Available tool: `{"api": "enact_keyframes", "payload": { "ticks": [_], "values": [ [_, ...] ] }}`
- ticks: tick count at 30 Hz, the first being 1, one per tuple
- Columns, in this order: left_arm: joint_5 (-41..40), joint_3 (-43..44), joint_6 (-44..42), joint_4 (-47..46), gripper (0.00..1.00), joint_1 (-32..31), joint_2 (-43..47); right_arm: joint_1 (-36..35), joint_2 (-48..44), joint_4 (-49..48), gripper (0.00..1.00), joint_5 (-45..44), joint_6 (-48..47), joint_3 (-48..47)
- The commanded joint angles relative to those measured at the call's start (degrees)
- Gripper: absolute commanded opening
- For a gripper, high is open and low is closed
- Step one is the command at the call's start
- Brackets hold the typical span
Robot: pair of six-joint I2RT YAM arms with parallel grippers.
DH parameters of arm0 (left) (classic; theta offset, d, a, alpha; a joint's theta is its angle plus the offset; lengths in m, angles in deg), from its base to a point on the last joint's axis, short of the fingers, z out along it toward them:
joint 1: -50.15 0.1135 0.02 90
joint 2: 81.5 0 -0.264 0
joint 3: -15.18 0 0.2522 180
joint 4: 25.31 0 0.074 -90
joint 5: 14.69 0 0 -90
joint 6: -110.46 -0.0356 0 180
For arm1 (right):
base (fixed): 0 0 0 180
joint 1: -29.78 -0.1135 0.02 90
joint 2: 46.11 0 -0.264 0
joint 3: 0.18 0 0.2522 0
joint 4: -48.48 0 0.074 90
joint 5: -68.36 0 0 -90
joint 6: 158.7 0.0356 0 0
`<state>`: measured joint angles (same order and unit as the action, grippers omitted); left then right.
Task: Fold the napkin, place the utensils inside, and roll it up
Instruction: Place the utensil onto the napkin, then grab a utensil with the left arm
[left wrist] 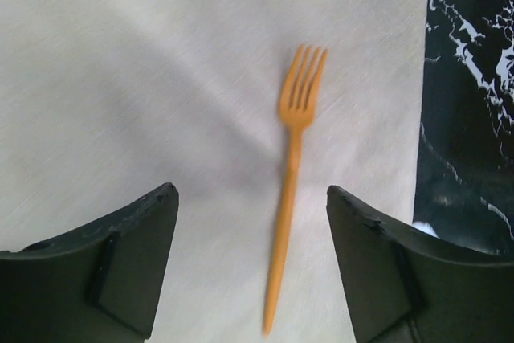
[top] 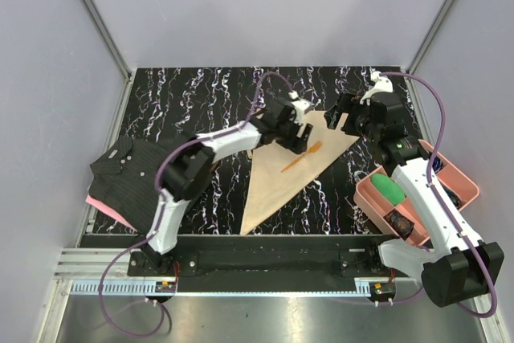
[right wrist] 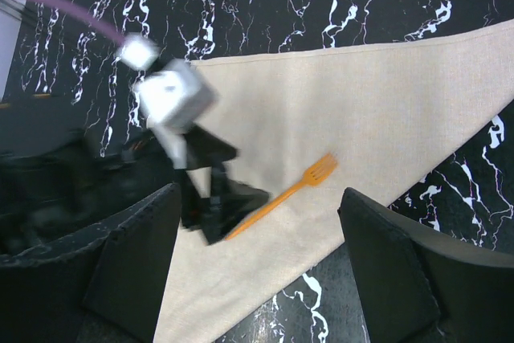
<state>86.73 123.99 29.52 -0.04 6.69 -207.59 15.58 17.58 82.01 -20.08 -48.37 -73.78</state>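
Note:
The beige napkin (top: pixel 281 182) lies folded into a long triangle on the black marbled table. An orange fork (top: pixel 301 157), one of the utensils, rests flat on the napkin's upper part, tines toward the right corner. My left gripper (top: pixel 299 134) hovers over the fork's handle end, open, with nothing held. In the left wrist view the fork (left wrist: pixel 293 158) lies on the napkin (left wrist: pixel 144 78) between the spread fingers of the left gripper (left wrist: pixel 250 191). My right gripper (top: pixel 337 114) hangs open above the napkin's right corner. In its view it (right wrist: pixel 259 192) looks down on the fork (right wrist: pixel 317 173) and the napkin (right wrist: pixel 361 102).
A pink tray (top: pixel 462 178) holding a green item (top: pixel 389 190) and dark objects stands at the right, beside the right arm. A black dotted cloth (top: pixel 128 174) over something pink (top: pixel 96 201) lies at the left edge.

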Motion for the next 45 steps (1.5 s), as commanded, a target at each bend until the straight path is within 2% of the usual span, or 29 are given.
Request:
{"api": "enact_keyframes", "payload": {
  "ticks": [1, 7, 12, 15, 31, 34, 40, 45],
  "values": [
    [-5.26, -11.68, -2.02, -5.18, 0.8, 3.73, 17.67, 0.13, 0.3, -0.96, 0.88, -0.07, -0.83, -0.11],
    [-14.13, -24.98, -5.89, 2.46, 0.81, 9.79, 27.02, 0.13, 2.15, -2.72, 0.89, 2.3, -0.3, 0.33],
    [-18.09, -31.75, -6.51, 4.48, 0.72, 13.66, 28.61, 0.05, 3.03, -3.42, 0.89, 3.8, -0.12, 0.33],
    [-17.49, -33.51, -5.46, 5.28, 0.65, 15.51, 28.96, 0.13, 2.59, -3.42, 0.89, 3.71, 0.05, 0.59],
    [-16.61, -32.47, -1.33, 9.85, 0.42, 19.47, 23.16, 0.13, 1.18, -3.33, 0.89, 3.62, 0.05, 1.65],
    [-16.17, -32.55, -0.89, 10.38, 0.34, 19.56, 22.72, 0.13, 1.01, -3.25, 0.89, 3.53, 0.05, 1.74],
    [-14.41, -33.26, -0.01, 10.73, 0.02, 19.64, 22.37, 0.13, 1.18, -3.33, 0.89, 3.53, -0.12, 1.74],
    [-12.75, -33.08, 0.17, 10.73, 0.0, 19.56, 25.35, 0.22, 1.62, -3.42, 0.89, 3.62, -0.12, 1.83]
  ]
}}
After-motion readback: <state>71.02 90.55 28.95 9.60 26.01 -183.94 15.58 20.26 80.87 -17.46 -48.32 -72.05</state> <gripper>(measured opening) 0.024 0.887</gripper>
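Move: The wooden fork lies about 25 cm to the left of the left hand, almost level with it fore and aft and some 4 cm lower. The white spoon is closer on that side, some 17 cm left and 4 cm ahead; the orange fork is just below the open fingers, about 2 cm to the right and 3 cm down. From the right hand the wooden fork is roughly 30 cm left, 2 cm ahead and 23 cm below. The left hand leaves the orange fork and swings about 27 cm to its left, first arching up some 7 cm to clear the napkin and then sinking about 11 cm and slightly back onto the wooden fork, turning counter-clockwise nearly 30 degrees with its left side rising as it goes. Its wide fingers narrow on the way down, then shut at table level and pinch the fork's handle towards the tail end, while the open, empty right hand sinks a couple of centimetres and waits above the napkin. ##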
